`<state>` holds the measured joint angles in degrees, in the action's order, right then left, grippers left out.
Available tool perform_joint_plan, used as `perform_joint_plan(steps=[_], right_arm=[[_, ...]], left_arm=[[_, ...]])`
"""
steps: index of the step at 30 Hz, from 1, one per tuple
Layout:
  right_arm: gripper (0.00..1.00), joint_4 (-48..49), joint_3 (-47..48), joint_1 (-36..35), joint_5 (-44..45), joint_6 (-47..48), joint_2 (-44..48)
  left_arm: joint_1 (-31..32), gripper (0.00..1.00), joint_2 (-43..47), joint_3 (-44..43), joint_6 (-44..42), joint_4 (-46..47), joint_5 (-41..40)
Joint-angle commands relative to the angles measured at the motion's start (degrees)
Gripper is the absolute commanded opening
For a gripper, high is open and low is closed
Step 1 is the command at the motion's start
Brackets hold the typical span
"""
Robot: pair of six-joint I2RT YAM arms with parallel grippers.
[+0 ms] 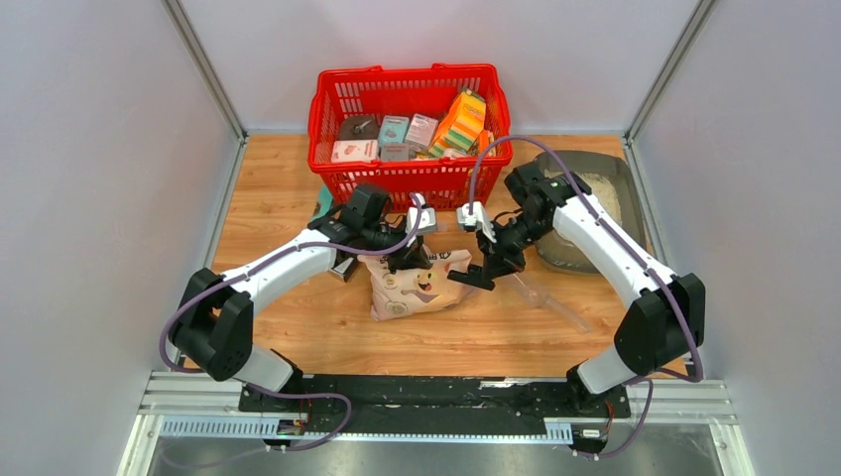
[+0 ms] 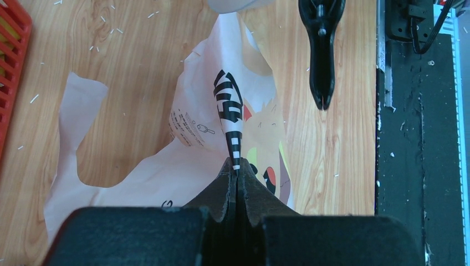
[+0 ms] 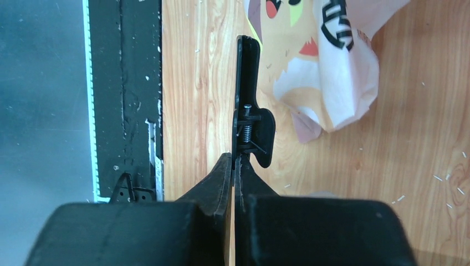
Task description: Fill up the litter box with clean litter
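Observation:
The grey-brown litter box (image 1: 567,256) lies at the back right, partly hidden by my right arm. Pale litter (image 1: 603,188) lies in its far part. The pinkish cat-printed bag (image 1: 417,286) stands in the middle of the table. My left gripper (image 1: 407,260) is shut on a fold of the bag's top edge (image 2: 235,149). My right gripper (image 1: 493,263) is just right of the bag and shut on a black spring clip (image 3: 250,111). The clip (image 2: 321,55) hangs apart from the bag (image 3: 327,72), above bare wood.
A red mesh basket (image 1: 327,114) full of small boxes stands at the back, close behind both grippers. A clear plastic scoop (image 1: 547,299) lies on the wood under my right arm. Stray granules (image 2: 102,19) dot the table. The black base rail (image 3: 124,83) runs along the near edge.

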<state>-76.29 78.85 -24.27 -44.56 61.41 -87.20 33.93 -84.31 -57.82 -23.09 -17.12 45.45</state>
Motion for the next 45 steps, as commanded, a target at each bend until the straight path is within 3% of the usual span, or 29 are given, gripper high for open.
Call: perform_joint_plan(steps=[1, 11, 18, 22, 27, 32, 39, 45], right_arm=[[0.00, 2.46, 2.80, -2.27, 1.04, -7.52, -1.13], [0.00, 15.10, 2.98, -5.08, 7.72, -17.80, -1.13], [0.00, 18.19, 3.94, -6.57, 9.31, -20.10, -2.01], [0.00, 19.07, 4.38, -7.19, 9.84, -20.89, -2.45], [0.00, 19.60, 4.47, -7.37, 9.93, -21.07, -2.80], [0.00, 19.95, 4.12, -7.37, 10.10, -21.24, -2.54], [0.00, 20.92, 3.77, -7.89, 10.89, -21.94, -2.54], [0.00, 21.36, 4.12, -8.42, 11.16, -22.21, -2.98]], left_arm=[[-0.27, 0.00, -0.50, -2.47, 1.21, -0.01, 2.88], [-0.27, 0.03, -0.85, -2.21, 1.12, -0.28, 4.64], [-0.27, 0.29, -0.68, -2.29, 1.91, 0.69, 6.23], [-0.27, 0.35, -1.20, -2.73, 2.09, 0.78, 8.24], [-0.27, 0.34, -2.69, -3.87, 3.23, 1.48, 9.74], [-0.18, 0.21, -4.19, -5.37, 3.93, 1.39, 10.97], [-0.18, 0.31, -4.98, -5.90, 4.46, 1.48, 12.29], [-0.18, 0.31, -4.98, -5.37, 5.78, 2.80, 12.82]])
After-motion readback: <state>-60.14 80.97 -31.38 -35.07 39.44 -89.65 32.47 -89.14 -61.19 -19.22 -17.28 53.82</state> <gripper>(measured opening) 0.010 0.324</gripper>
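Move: The right hand holds the black clip, its middle some 3 cm left of and 3 cm below the hand. The free stretch of the bag's folded top lies about 8 cm left and 3 cm ahead, some 4 cm lower; the scoop is 13 cm right, 7 cm back, on the table 16 cm below. From the left hand, already pinching the fold, its free stretch is 4 cm right, straight across and slightly lower, and the clip about 8 cm right and 4 cm back at similar height. Leftward at first, then forward and left together, the right hand carries the clip about 5 cm to the bag's fold, turning some 10 degrees clockwise, and then holds nearly still beside the left fingertips, keeping its grip. Meanwhile the left hand, drifting 1 cm right and tipping slightly, opens its shut fingers to about a third, eases them partly closed, then opens again, the fold still between them. ##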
